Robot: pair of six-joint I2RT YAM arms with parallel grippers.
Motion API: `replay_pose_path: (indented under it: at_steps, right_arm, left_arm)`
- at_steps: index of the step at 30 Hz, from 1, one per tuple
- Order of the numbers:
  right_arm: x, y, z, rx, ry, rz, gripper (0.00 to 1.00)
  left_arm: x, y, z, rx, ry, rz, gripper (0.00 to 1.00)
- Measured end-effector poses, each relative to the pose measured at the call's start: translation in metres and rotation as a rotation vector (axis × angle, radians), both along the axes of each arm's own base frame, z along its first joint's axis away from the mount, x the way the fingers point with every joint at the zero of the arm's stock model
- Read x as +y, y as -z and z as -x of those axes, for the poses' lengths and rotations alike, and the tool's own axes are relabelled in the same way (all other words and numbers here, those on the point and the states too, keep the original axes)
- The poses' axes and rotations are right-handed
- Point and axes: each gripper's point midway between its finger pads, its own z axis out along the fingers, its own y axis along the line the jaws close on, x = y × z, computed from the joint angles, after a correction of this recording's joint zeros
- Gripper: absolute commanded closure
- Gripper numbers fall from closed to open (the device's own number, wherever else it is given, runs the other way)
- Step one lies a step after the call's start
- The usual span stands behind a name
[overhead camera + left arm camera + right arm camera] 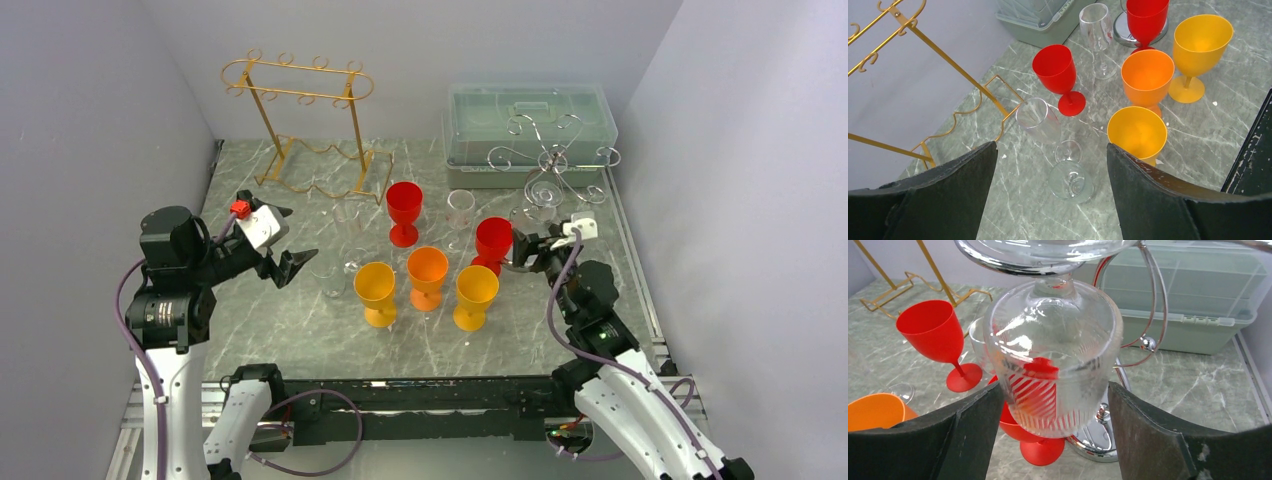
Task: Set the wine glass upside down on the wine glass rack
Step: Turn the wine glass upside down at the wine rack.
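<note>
A clear ribbed wine glass [1058, 365] hangs upside down, its foot caught in a ring of the chrome wine glass rack [1153, 315]. My right gripper [1055, 386] is open around the bowl. The right finger stands a little off the glass and the left finger sits close against it. In the top view that gripper [527, 252] is just in front of the chrome rack [548, 160]. My left gripper [1052, 146] is open and holds nothing, high over a clear glass [1070, 180] standing on the table. In the top view it [290, 240] is at the left.
A gold rack [300, 95] stands at the back left and a lidded plastic box [530, 115] at the back right. Red [404, 205], orange [427, 268] and yellow [476, 288] goblets and clear glasses [460, 205] crowd the table's middle. Another red goblet [493, 240] stands beside the right gripper.
</note>
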Motion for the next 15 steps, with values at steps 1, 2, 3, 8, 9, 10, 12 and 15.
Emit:
replay_pose_path:
  at_steps: [1,2,3,8,9,10,12,15]
  right_arm:
    - [0.001,0.003,-0.002,0.007,0.0,0.003,0.08]
    - [0.002,0.005,-0.004,0.014,0.0,0.006,0.02]
    - [0.003,0.006,-0.006,0.018,-0.002,0.005,0.01]
    - [0.003,0.015,-0.005,0.05,-0.002,0.023,0.0]
    - [0.002,0.013,-0.003,0.053,-0.005,0.024,0.0]
    - [0.001,0.008,0.001,0.056,-0.008,0.025,0.0]
    - [0.0,-0.005,0.008,0.056,-0.02,0.024,0.0]
    - [-0.001,-0.036,0.024,0.06,-0.049,0.021,0.0]
  left_arm:
    - [0.0,0.0,0.0,0.0,-0.001,-0.001,0.14]
    - [0.001,0.0,0.0,-0.001,-0.004,-0.002,0.14]
    - [0.001,0.0,0.0,-0.001,-0.005,-0.002,0.14]
    - [0.001,0.0,0.001,-0.003,-0.006,-0.005,0.13]
    - [0.001,0.0,0.001,-0.005,-0.006,-0.006,0.13]
    - [0.001,0.0,0.001,-0.005,-0.006,-0.006,0.13]
    - [0.001,0.0,0.001,-0.003,-0.007,-0.006,0.12]
    - [0.001,0.001,0.001,0.002,-0.007,-0.003,0.06]
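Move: The upside-down wine glass already hangs by its foot in the silver rack, its middle some 3 cm ahead of the right hand and 4 cm above, with its bowl between the fingers. The rack's post is about 10 cm ahead and 3 cm right. About 16 cm lower stand a red goblet, 7 cm ahead and 5 cm left, and a yellow goblet, 3 cm back and 9 cm left. From the left hand, the glass is roughly 10 cm ahead, 43 cm right and 6 cm lower. The hanging glass is left to the rack: the right fingers, already slackened, spread from three-quarters to fully open on either side of the bowl. Meanwhile the right hand dips about 1.5 cm and edges forward, then reverses, rising some 5 cm and drawing back about 3 cm, still pointing forward. ##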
